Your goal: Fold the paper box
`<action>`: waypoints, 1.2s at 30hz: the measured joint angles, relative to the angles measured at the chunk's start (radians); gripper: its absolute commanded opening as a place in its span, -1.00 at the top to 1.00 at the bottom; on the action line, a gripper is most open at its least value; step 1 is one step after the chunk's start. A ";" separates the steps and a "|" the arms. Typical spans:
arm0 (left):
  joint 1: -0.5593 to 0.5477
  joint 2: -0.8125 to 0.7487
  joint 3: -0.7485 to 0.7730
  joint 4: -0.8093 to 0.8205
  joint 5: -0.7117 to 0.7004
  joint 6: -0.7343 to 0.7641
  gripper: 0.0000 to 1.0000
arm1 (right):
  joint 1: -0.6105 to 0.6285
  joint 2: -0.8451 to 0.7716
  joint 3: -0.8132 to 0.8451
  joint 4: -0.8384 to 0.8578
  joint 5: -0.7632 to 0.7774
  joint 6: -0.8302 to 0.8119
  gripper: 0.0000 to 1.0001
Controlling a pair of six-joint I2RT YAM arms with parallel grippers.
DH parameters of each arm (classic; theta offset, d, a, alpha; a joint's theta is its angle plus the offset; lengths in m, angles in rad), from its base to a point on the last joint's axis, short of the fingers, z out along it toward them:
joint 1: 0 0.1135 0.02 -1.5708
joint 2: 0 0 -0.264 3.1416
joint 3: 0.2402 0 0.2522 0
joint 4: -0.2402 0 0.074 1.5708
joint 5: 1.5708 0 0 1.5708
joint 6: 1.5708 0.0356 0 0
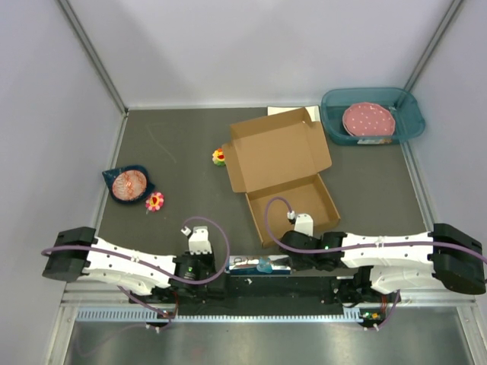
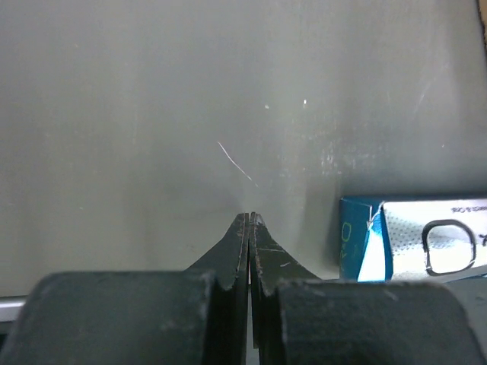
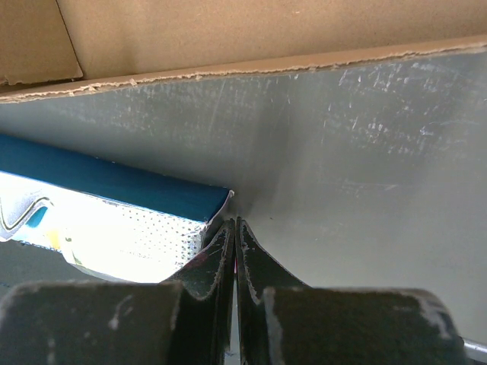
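The paper box point(image 1: 281, 171) is brown cardboard lying in the middle of the table, its lid flap spread flat at the back and its shallow tray part nearest the arms. The tray's near wall point(image 3: 251, 34) runs across the top of the right wrist view. My right gripper point(image 3: 233, 222) is shut and empty, low over the table just in front of that wall point(image 1: 298, 242), its tips beside the corner of a blue and white carton point(image 3: 114, 205). Left of the carton point(image 2: 415, 247), my left gripper point(image 2: 251, 217) hangs shut and empty over bare table point(image 1: 198, 257).
The blue and white carton point(image 1: 259, 265) lies between the two wrists at the near edge. A teal tray point(image 1: 411, 114) with a pink dotted plate point(image 1: 369, 120) sits back right. A dark blue dish point(image 1: 131, 184) and two small flower toys point(image 1: 155, 201) point(image 1: 219, 157) lie left.
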 measured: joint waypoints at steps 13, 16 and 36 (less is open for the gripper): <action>0.001 -0.053 -0.066 0.332 -0.003 0.214 1.00 | 0.002 0.020 0.000 0.018 -0.002 -0.004 1.00; 0.002 -0.019 -0.064 0.354 -0.006 0.245 1.00 | 0.002 0.024 0.000 0.019 -0.002 -0.010 1.00; 0.002 -0.143 -0.065 0.092 -0.054 -0.008 1.00 | 0.005 -0.257 0.236 -0.031 0.021 -0.208 1.00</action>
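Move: The small blue-and-white box lies lengthwise between the hands, its middle about 14 cm to the left gripper's right, level with it fore and aft and 2 cm below. From the right gripper, which sits at the small box's right end, that middle is some 9 cm to the left, straight across and 1 cm lower. The paper box's open tray is centred about 16 cm ahead of the right gripper and 1 cm to its right. Hold the right gripper shut, low at the small box's right end, then lift it clear quickly, about 14 cm up, drifting 5 cm left and a little forward while the wrist tilts some 25 degrees to aim the fingers more forward and left. Meanwhile shift the closed left gripper about 5 cm right, dipping briefly at first, pause there, then bring it most of the way back left. ##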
